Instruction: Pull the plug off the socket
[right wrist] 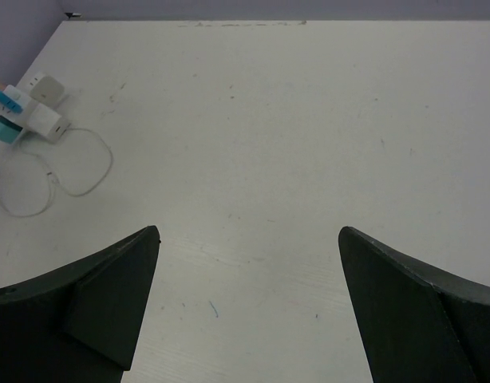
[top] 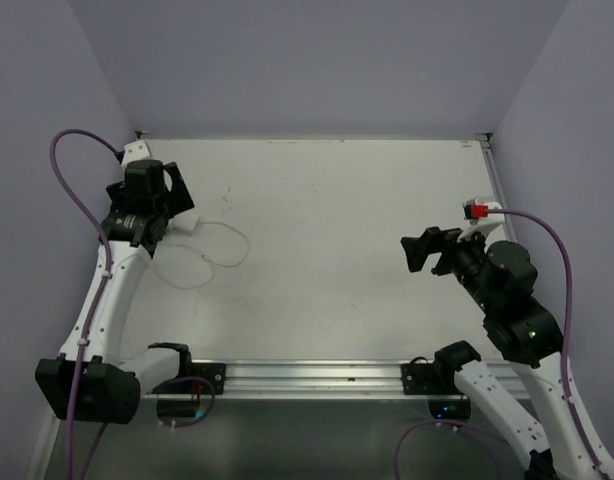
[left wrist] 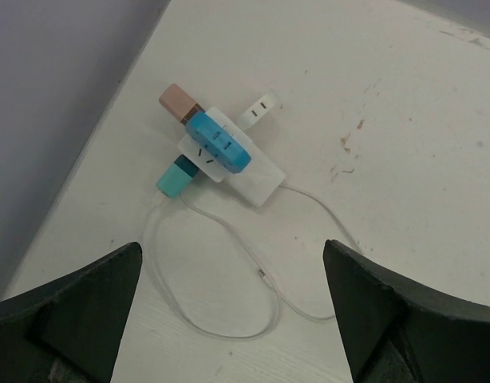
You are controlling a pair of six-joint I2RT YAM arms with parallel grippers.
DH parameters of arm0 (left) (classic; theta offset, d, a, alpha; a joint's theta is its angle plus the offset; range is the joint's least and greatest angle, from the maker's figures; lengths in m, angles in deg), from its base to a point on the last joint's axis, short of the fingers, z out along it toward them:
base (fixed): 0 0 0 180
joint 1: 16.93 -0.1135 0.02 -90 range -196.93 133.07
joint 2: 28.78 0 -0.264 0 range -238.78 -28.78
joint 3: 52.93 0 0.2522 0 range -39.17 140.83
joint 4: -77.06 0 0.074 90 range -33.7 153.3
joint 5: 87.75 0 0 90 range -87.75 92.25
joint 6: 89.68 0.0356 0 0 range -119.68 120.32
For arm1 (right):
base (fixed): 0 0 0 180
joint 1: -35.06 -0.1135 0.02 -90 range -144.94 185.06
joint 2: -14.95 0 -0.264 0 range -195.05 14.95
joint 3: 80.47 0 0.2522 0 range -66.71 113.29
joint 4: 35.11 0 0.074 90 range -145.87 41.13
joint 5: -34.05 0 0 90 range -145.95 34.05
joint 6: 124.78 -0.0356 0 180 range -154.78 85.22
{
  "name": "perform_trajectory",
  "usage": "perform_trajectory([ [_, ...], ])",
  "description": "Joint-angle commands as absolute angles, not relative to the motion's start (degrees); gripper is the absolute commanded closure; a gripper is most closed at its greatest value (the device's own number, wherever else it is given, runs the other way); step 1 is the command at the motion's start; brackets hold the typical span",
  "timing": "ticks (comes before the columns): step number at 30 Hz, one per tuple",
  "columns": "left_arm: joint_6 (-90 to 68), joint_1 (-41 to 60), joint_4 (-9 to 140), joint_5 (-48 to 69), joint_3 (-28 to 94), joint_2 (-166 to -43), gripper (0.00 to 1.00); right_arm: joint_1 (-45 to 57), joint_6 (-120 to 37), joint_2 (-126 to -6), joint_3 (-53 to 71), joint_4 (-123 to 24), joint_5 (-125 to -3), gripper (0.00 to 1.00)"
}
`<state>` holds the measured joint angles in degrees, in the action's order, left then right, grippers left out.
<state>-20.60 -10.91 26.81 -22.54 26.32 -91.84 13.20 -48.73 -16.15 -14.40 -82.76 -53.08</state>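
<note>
The white socket block (left wrist: 196, 154) lies at the table's far left, with plugs stuck into its faces: a blue plug (left wrist: 220, 144) on top, a pinkish-brown one (left wrist: 179, 101), a teal one (left wrist: 175, 178), a white slotted one (left wrist: 257, 112) and a flat white plug (left wrist: 261, 180) with a thin cable (left wrist: 229, 239). My left gripper (left wrist: 233, 246) is open and empty, hovering just short of the cluster, over the cable loop. In the top view the left gripper (top: 152, 205) hides most of the cluster. My right gripper (right wrist: 249, 231) is open and empty, far to the right (top: 427, 250).
The cable (top: 219, 250) loops over the table to the right of the left gripper. The cluster shows at the far left of the right wrist view (right wrist: 29, 116). The left wall and table edge (left wrist: 85, 152) run close beside the cluster.
</note>
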Motion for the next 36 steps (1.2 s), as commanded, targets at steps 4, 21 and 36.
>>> perform_trajectory([
  [4, -25.9, -21.3, 33.2, -16.0, 25.9, -100.4, 0.00, 12.8, -49.8, -12.3, -17.8, -77.5, -55.1, 0.01],
  [21, -26.6, -24.7, 37.5, -18.9, 34.0, -122.8, 0.01, 12.2, -49.5, -5.0, -21.3, -77.0, -53.7, 0.01],
  [36, -17.1, -26.2, 47.2, -12.7, 33.0, -128.7, 0.00, 11.9, -49.5, -4.5, -22.4, -76.8, -53.1, 0.01],
])
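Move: The socket with its plugs is about 13 cm ahead of the left gripper, 6 cm to its left and some 21 cm below. Counted from the socket, the pink plug sits 3 cm farther out and 5 cm left, the white adapter 5 cm farther out and 3 cm right, and the teal plug 4 cm nearer and 3 cm left. From the right gripper the socket lies roughly 22 cm ahead, 55 cm left and 25 cm below. Bring the left gripper down about 14 cm onto the socket's cluster of plugs, swinging left early and then pressing on forward, some 10 cm in all. Tip the fingers about 15 degrees further down, keep them wide open, and level off with a last short forward creep just above the blue plug. Let the right gripper ease back 2 to 3 cm. ##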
